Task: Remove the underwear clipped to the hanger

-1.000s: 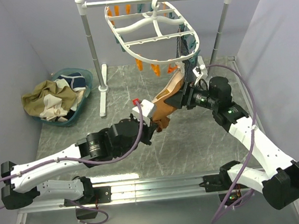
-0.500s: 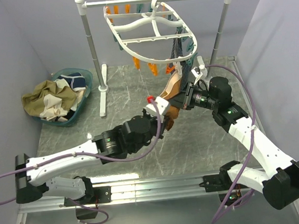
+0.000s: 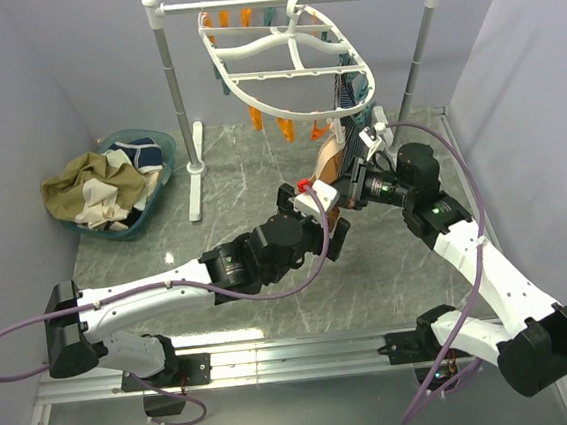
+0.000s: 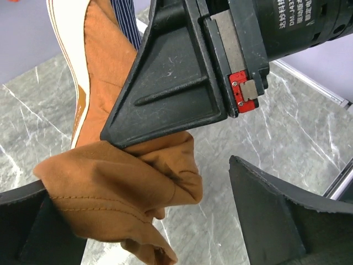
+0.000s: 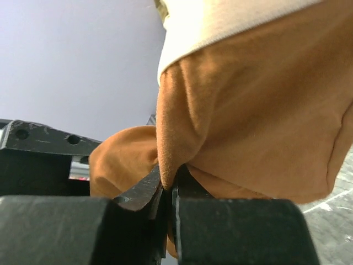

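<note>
The white oval hanger (image 3: 289, 63) hangs from the rail with orange and teal pins round its rim. A tan-brown pair of underwear (image 3: 330, 160) with a cream waistband droops from its right rim, next to a dark striped pair (image 3: 348, 90). My right gripper (image 3: 346, 188) is shut on a fold of the tan-brown underwear (image 5: 259, 110), the jaws pinched together (image 5: 170, 185). My left gripper (image 3: 331, 218) stands wide open just below it, the bunched lower end of the brown cloth (image 4: 121, 182) lying loose between its fingers (image 4: 276, 215).
A teal basket (image 3: 159, 144) full of cloth stands at the far left. The silver-and-white rail stand (image 3: 180, 112) carries the hanger; its posts rise at left and right of the back. The right gripper's black body (image 4: 176, 77) is close in front of the left wrist camera.
My left gripper has opened wide, let go of the tan-brown underwear and moved right. My right gripper has shut on that cloth.
</note>
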`<state>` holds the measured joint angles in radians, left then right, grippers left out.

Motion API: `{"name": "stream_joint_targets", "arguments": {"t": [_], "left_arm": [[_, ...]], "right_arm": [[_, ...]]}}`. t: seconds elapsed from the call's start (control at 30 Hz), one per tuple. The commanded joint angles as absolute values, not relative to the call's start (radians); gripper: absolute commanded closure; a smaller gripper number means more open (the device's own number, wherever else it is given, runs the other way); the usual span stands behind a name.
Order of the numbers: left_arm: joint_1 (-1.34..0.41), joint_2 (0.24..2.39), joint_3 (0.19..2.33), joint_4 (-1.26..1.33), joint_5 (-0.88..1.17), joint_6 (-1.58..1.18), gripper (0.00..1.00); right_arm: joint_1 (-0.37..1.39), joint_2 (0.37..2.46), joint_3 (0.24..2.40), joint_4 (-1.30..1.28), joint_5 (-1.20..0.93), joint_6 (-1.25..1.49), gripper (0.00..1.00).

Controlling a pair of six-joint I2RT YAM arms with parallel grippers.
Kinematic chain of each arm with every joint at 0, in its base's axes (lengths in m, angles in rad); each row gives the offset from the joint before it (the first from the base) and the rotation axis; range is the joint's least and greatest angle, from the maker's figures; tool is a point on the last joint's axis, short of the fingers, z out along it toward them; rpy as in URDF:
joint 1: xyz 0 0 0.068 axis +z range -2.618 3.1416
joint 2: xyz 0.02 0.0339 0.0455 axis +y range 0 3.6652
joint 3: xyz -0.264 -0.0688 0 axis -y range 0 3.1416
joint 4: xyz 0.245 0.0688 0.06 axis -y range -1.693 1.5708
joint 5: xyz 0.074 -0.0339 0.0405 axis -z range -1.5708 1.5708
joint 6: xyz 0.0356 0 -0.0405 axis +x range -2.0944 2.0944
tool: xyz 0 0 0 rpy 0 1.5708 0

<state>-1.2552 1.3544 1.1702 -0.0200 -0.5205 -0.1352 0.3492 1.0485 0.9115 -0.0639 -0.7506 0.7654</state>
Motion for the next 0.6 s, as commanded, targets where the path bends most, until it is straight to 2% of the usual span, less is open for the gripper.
{"name": "stream_joint_targets", "arguments": {"t": [0.0,0.33,0.43,0.47,0.53,0.57], "left_arm": [[-1.25,1.345,1.184,0.048,-0.549,-0.107,0.01],[-1.246,1.454,1.216,0.003,-0.666,-0.057,0.0],[-1.243,1.463,1.22,0.008,-0.667,-0.034,0.16],[-1.243,1.465,1.221,0.006,-0.666,-0.032,0.32],[-1.238,1.465,1.223,0.003,-0.672,-0.034,0.52],[-1.238,1.465,1.221,0.003,-0.675,-0.035,0.71]], "right_arm": [[0.354,1.057,0.976,-0.072,-0.83,0.798,1.0],[0.354,1.077,1.012,-0.072,-0.933,0.858,1.0],[0.353,1.072,1.031,-0.107,-0.933,0.842,1.0],[0.353,1.072,1.037,-0.112,-0.933,0.839,1.0],[0.351,1.071,1.042,-0.12,-0.933,0.839,1.0],[0.353,1.071,1.046,-0.121,-0.931,0.838,1.0]]}}
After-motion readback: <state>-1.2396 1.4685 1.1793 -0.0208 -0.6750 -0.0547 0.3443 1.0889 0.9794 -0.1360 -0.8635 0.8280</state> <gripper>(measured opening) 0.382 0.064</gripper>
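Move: The left hand, open wide, has the bunched lower part of the brown underwear about 4 cm ahead, level sideways and 5 cm below; the right gripper's tips stand some 4 cm ahead and 3 cm to its right at about its height. The clip still holding the underwear is roughly 12 cm ahead, 4 cm right and 12 cm up. From the right hand, that bunch hangs about 4 cm below, 2 cm to the left. The left hand sinks about 4 cm and eases some 3 cm forward to the brown cloth hanging just under the right gripper, its wrist turning 10–15 degrees with its left side rising, then closes its wide-open fingers more than halfway around the bunch. The right hand keeps its pinch on the underwear, drawing slowly back and slightly up, about 2 cm in all, as it turns a little counter-clockwise. ##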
